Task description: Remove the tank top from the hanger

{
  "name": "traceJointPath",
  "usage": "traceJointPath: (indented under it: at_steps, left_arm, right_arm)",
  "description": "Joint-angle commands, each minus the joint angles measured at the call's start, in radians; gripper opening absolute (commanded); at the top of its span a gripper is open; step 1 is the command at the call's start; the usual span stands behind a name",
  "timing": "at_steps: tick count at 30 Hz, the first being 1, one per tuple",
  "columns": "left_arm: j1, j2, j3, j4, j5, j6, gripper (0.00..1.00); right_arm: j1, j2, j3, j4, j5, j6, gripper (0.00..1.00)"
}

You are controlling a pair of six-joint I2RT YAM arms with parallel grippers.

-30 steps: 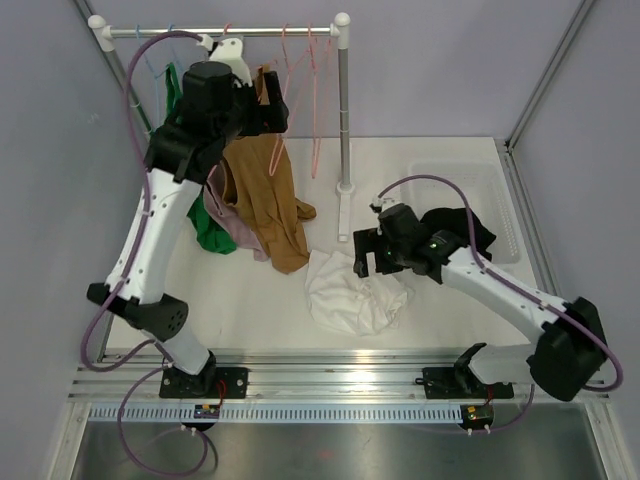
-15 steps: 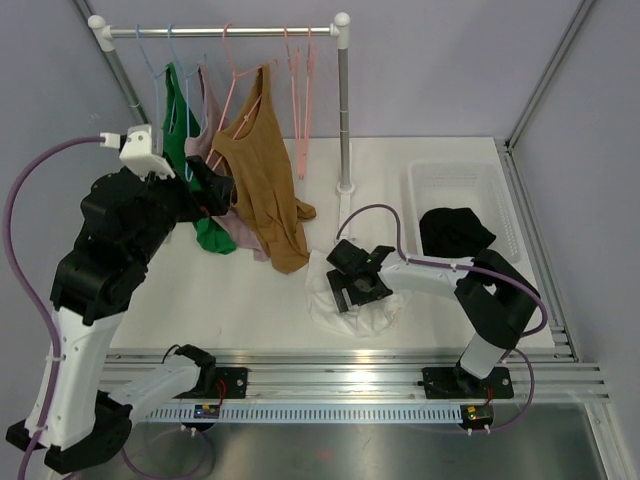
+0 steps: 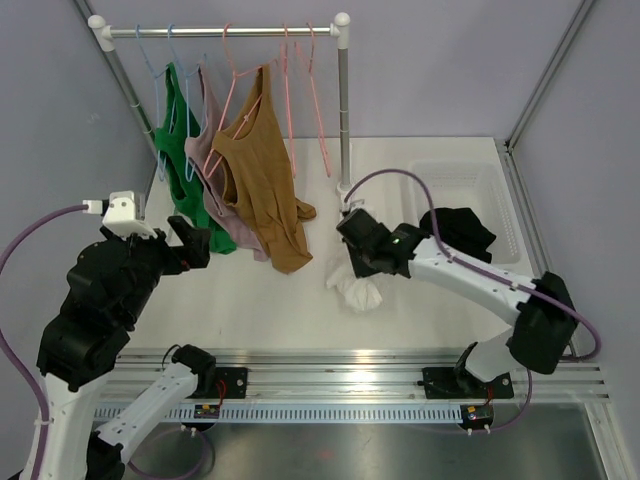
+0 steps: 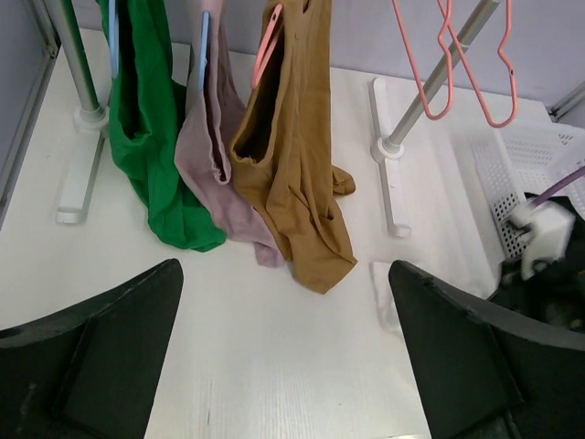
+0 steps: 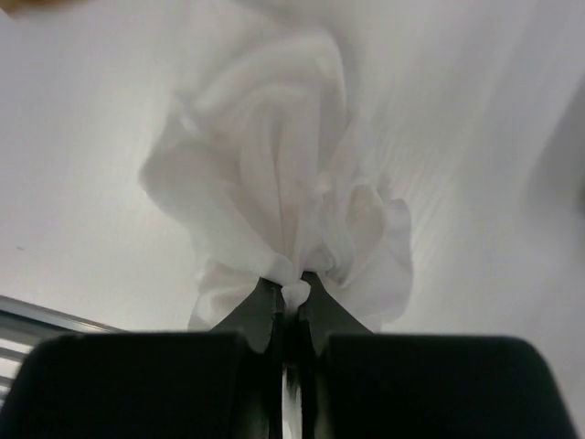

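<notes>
A brown tank top point(image 3: 262, 190) point(image 4: 292, 155) hangs from a pink hanger point(image 3: 232, 75) on the rail point(image 3: 220, 32), its hem trailing on the table. Beside it hang a mauve top point(image 3: 205, 165) point(image 4: 215, 155) and a green top point(image 3: 180, 150) point(image 4: 151, 137). My left gripper point(image 3: 190, 245) point(image 4: 283, 267) is open and holds nothing, near and left of the hanging clothes. My right gripper point(image 3: 358, 262) point(image 5: 294, 291) is shut on a bunched white garment point(image 3: 358, 290) point(image 5: 274, 174), which hangs gathered from the fingertips over the table.
Two bare pink hangers point(image 3: 300, 70) point(image 4: 457, 55) hang at the rail's right end by the right post point(image 3: 343, 110). A white basket point(image 3: 470, 180) point(image 4: 539, 155) at the right holds a black garment point(image 3: 455, 230).
My left arm has drawn back from the rail to the near left. My right gripper has shut on the white garment and gathered it up from its flat spread.
</notes>
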Motion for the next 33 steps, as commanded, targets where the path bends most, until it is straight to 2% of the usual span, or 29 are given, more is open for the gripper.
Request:
traceJointPath:
  at_steps: [1,7,9,14,18,20,23,25,26,30,32,33]
  left_arm:
    - [-0.001,-0.048,-0.082,0.083,0.049,0.046,0.99]
    - [-0.001,-0.065,-0.143,0.06,-0.087,0.015,0.99]
    - [-0.001,-0.067,-0.143,0.058,-0.095,0.009,0.99]
    - [-0.001,-0.088,-0.125,0.07,-0.097,0.0,0.99]
    - [-0.001,-0.076,-0.104,0.055,-0.085,0.011,0.99]
    - [-0.001,-0.067,-0.097,0.052,-0.074,0.017,0.99]
    - [-0.001,-0.035,-0.067,0.038,-0.045,0.025,0.99]
    - [-0.001,0.027,0.004,-0.026,-0.06,0.02,0.99]
    - [-0.001,0.048,0.033,-0.049,-0.066,0.021,0.99]
    - [-0.001,0.114,0.126,-0.094,-0.062,0.028,0.99]
    - [-0.001,0.14,0.188,-0.095,-0.037,0.029,0.99]
    - [-0.001,0.175,0.212,-0.092,-0.034,0.031,0.99]
  right_arm:
    - [-0.072,-0.15,0.167,-0.102,0.133,-0.054,0.0]
    - [-0.235,-0.184,0.358,-0.225,0.225,-0.113,0.0]
    - [-0.324,-0.181,0.412,-0.241,0.26,-0.128,0.0]
    - [-0.58,-0.15,0.452,-0.199,0.182,-0.162,0.0]
    - [-0.7,-0.072,0.463,-0.156,0.127,-0.162,0.0]
    - [-0.728,-0.017,0.461,-0.13,0.103,-0.16,0.14]
    - [-0.749,0.06,0.471,-0.107,0.086,-0.16,0.56]
    - [-0.751,0.085,0.489,-0.113,0.09,-0.151,0.73]
    - [-0.751,0.082,0.491,-0.101,0.096,-0.145,0.99]
    - [-0.749,0.046,0.521,-0.128,0.13,-0.123,1.0]
    - [-0.749,-0.012,0.515,-0.135,0.083,-0.119,0.99]
    - [-0.749,-0.041,0.479,-0.109,0.004,-0.116,1.0]
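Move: The right hand already holds the bunched white tank top, about 9 cm above the table. The middle of the white basket lies some 15 cm ahead of it, 24 cm to its right and 6 cm lower. In the basket, the black tank top is about 10 cm ahead and 24 cm right; the rack's right foot stands roughly 16 cm ahead and 3 cm left. From the idle left hand, the basket is about 18 cm ahead, 56 cm right and far below. Still pinching the white tank top, the right hand lifts it quickly by about 19 cm while moving forward, then swings right to the basket, turning some 40 degrees clockwise. It sinks about 9 cm over the basket as the fingers open wide and let the cloth go, then starts up again. The empty, open left hand dips about 4 cm and rises back. ##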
